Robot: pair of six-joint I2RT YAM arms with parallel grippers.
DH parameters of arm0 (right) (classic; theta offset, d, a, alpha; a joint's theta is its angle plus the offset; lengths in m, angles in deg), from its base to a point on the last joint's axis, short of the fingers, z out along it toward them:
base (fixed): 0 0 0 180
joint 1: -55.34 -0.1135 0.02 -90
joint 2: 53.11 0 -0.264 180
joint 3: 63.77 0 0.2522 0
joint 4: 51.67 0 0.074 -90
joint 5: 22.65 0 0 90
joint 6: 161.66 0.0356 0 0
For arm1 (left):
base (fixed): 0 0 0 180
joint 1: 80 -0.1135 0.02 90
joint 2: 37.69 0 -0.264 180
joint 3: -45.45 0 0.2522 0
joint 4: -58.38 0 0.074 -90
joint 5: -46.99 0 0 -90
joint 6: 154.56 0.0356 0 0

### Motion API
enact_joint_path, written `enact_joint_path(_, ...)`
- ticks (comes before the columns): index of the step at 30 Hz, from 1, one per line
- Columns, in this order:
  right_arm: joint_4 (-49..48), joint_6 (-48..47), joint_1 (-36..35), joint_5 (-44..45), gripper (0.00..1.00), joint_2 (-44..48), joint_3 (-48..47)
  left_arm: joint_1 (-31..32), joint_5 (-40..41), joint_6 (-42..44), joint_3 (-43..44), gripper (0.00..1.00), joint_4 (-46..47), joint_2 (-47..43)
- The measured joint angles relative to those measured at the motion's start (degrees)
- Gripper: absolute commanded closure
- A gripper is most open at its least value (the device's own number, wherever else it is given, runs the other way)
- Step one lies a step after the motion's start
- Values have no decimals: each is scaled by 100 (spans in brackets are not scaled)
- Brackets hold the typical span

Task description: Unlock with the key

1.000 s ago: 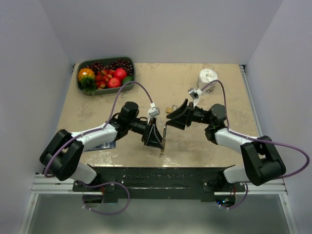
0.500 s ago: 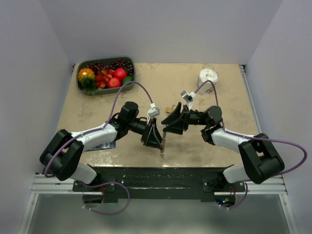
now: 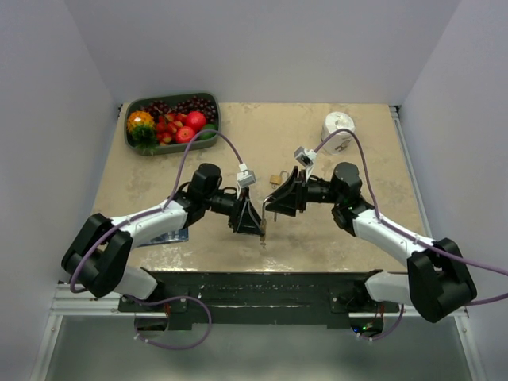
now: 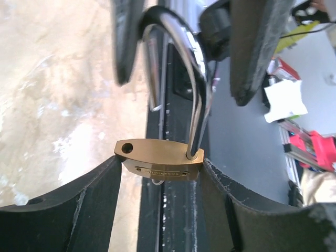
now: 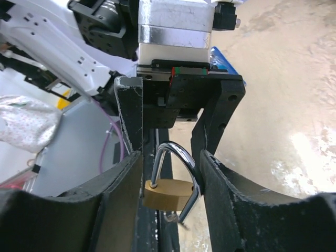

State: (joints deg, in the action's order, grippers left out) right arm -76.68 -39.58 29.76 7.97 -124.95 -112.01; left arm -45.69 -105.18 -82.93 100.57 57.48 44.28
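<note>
A brass padlock point(image 4: 160, 160) hangs above the table's near edge, its body held across by my left gripper point(image 4: 160, 173), which is shut on it. Its steel shackle point(image 4: 181, 47) stands swung open, with one hole of the body bare. A bit of the silvery key point(image 4: 155, 181) pokes out under the body, also seen as the key point(image 5: 170, 217). My right gripper point(image 5: 170, 194) is open, its fingers point(image 5: 223, 199) on either side of the shackle point(image 5: 181, 155); one touches its free leg. In the top view both grippers, left gripper point(image 3: 252, 222) and right gripper point(image 3: 279, 200), meet mid-table.
A second brass padlock point(image 3: 276, 178) lies on the table behind the grippers. A tray of fruit point(image 3: 132, 141) stands at the back left, a white roll point(image 3: 339, 125) at the back right. A blue item point(image 3: 171, 236) lies under the left arm. The black rail point(image 3: 254, 290) runs along the near edge.
My right gripper has shifted slightly at the held padlock and its jaws have narrowed around the shackle. The left gripper has kept its hold and shifted slightly.
</note>
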Motion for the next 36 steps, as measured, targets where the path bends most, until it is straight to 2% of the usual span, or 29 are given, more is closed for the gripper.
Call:
enact_joint_path(5, 581, -337, -2, 293, 60, -17, -55, -13, 723, 352, 24, 100, -573, -4)
enact_joint_path(9, 844, -404, -11, 699, 75, -192, -87, -13, 1674, 592, 157, 100, -1128, -4)
enact_joint_path(12, 876, -411, -70, 999, 86, -398, -127, -15, 2317, 669, 262, 100, -1421, -4)
enact_joint_path(19, 756, -382, -398, 1952, 100, -1222, -310, -15, 3801, 754, 605, 100, -2380, 111)
enact_joint_path(29, 212, -35, -522, 2736, 100, -2201, -619, -7, 5125, 850, 1093, 100, -3276, 273)
enact_joint_path(36, 192, 11, -527, 3075, 100, -3049, -1121, -17, 5812, 876, 1644, 100, -3585, 1080)
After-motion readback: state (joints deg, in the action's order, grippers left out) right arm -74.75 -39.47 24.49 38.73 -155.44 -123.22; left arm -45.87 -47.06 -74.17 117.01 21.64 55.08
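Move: Just at the right fingertips is the bend of the raised shackle, about 1 cm left of the hand and level with it, while the brass padlock body is some 5 cm back, 2 cm left and 7 cm lower, with its key hanging roughly 4 cm beneath. The small padlock lies on the table about 19 cm ahead and 20 cm below. For the left hand, which already grips the body, the shackle bend is about 4 cm ahead and 7 cm up. Closing from half open, the right fingers pinch the shackle bend as both hands travel forward about 12 cm and down towards the table, the right sinking some 14 cm. The left keeps its hold on the body and also drifts 9 cm left, tipping its fingers down about 50 degrees and turning counter-clockwise; the right shifts slightly left, turning 25 degrees clockwise. ##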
